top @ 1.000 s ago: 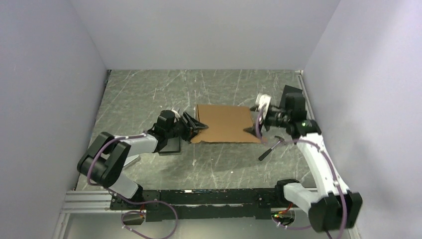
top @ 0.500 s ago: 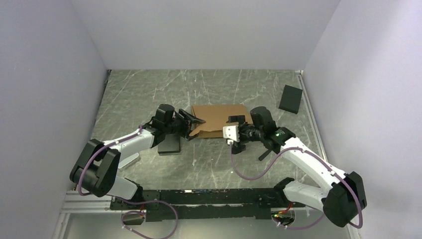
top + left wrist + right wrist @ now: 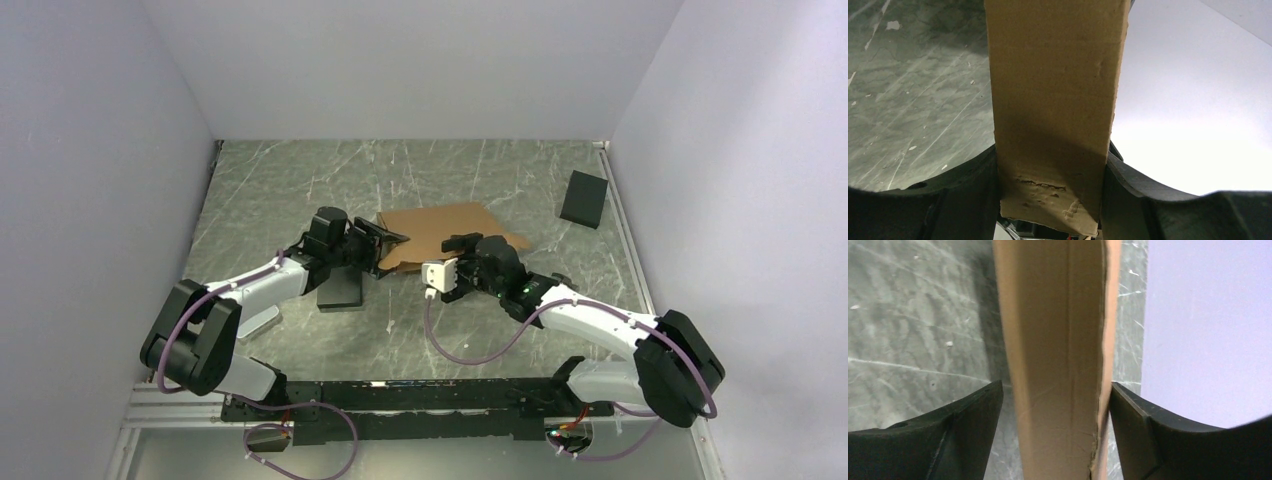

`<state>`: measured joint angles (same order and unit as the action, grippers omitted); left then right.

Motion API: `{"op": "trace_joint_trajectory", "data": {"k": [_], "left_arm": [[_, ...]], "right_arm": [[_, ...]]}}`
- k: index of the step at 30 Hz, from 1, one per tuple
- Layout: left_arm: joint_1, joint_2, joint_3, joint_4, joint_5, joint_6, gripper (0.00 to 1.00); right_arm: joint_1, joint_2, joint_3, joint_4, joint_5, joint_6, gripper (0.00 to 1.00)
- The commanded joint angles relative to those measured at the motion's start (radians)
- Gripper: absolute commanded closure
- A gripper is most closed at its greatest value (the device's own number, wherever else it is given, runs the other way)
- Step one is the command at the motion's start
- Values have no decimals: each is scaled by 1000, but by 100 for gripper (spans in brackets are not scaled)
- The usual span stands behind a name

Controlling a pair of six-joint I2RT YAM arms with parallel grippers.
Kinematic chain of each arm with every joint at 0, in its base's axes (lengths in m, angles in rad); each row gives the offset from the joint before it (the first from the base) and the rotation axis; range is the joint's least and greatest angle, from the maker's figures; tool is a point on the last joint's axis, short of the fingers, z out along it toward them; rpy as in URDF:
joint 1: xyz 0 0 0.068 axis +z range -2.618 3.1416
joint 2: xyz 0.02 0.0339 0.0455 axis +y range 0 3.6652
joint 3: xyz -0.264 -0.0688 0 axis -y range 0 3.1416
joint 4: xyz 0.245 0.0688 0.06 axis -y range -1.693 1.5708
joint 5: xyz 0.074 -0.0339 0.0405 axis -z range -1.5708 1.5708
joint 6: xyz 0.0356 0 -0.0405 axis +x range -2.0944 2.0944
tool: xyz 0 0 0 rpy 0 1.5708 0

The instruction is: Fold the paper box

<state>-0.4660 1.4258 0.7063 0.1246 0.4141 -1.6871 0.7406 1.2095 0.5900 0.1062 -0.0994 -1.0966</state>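
Note:
The paper box (image 3: 450, 228) is a brown cardboard box held up off the table, over its middle, slightly skewed. My left gripper (image 3: 385, 245) is at its left end; in the left wrist view (image 3: 1050, 167) both jaws press a cardboard flap (image 3: 1053, 75) that fills the gap. My right gripper (image 3: 462, 258) reaches in from the near side. In the right wrist view (image 3: 1055, 390) a cardboard edge (image 3: 1053, 315) stands between the jaws, touching the right jaw with a gap at the left one.
A black block (image 3: 583, 198) lies at the back right close to the right wall. A dark flat block (image 3: 340, 293) sits under my left forearm, with a pale rounded thing (image 3: 262, 322) nearer the base. Grey walls enclose three sides.
My right arm swung from the box's right end to its near edge, and its jaws narrowed a little around the cardboard. The box shifted and turned slightly. The left grip held.

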Motion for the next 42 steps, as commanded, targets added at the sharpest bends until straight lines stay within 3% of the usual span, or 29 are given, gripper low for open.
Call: {"op": "trace_joint_trajectory", "data": {"k": [1,7,12,17,25,30,34,38,42], "left_arm": [[2,-36,-15,69,14,-34,52],[20,-56,-30,84,33,-34,38],[43,-109,-49,61,18,2,21],[74,-218,-4,-144,-48,162,1],[123,-467,96,-397,-251,615,1],[124,-655,25,-344,-278,837,0],[125,-724,-51,-303,-241,922,0],[125,-717,-87,-285,-187,947,1],[125,-676,-99,-255,-132,957,0]], "right_arm": [[11,0,-11,166,96,0,26],[11,-8,4,148,95,26,48],[2,-22,31,103,64,78,53],[-47,-58,102,14,-13,185,56],[-145,-76,316,-241,-203,433,58],[-248,-18,526,-382,-384,652,59],[-336,59,625,-406,-552,910,59],[-423,140,628,-313,-727,1224,60],[-485,210,485,-30,-860,1576,60]]}}
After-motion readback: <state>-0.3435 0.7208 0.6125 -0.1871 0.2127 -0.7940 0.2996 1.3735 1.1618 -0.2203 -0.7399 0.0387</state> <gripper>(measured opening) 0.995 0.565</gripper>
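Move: The paper box is pinched at its left end by the left gripper; its middle lies about 10 cm to the right, 3 cm ahead and 3 cm lower. From the right gripper, half closed around the near wall, that middle is some 5 cm ahead, 2 cm left and 2 cm below. The black case lies 11 cm left of the left hand and 7 cm back, 13 cm below; the hammer is 19 cm right of the right hand, 8 cm back and 12 cm below. Close the right fingers on the near wall of the box, then open the left ones fully and draw that hand away from the box, left and up over 10 cm, rolling it and easing down again at the end. With the right grip kept, lift the box about 13 cm and a little forward, rolling the wrist some 75 degrees about its pointing direction, clockwise seen from behind the hand. ##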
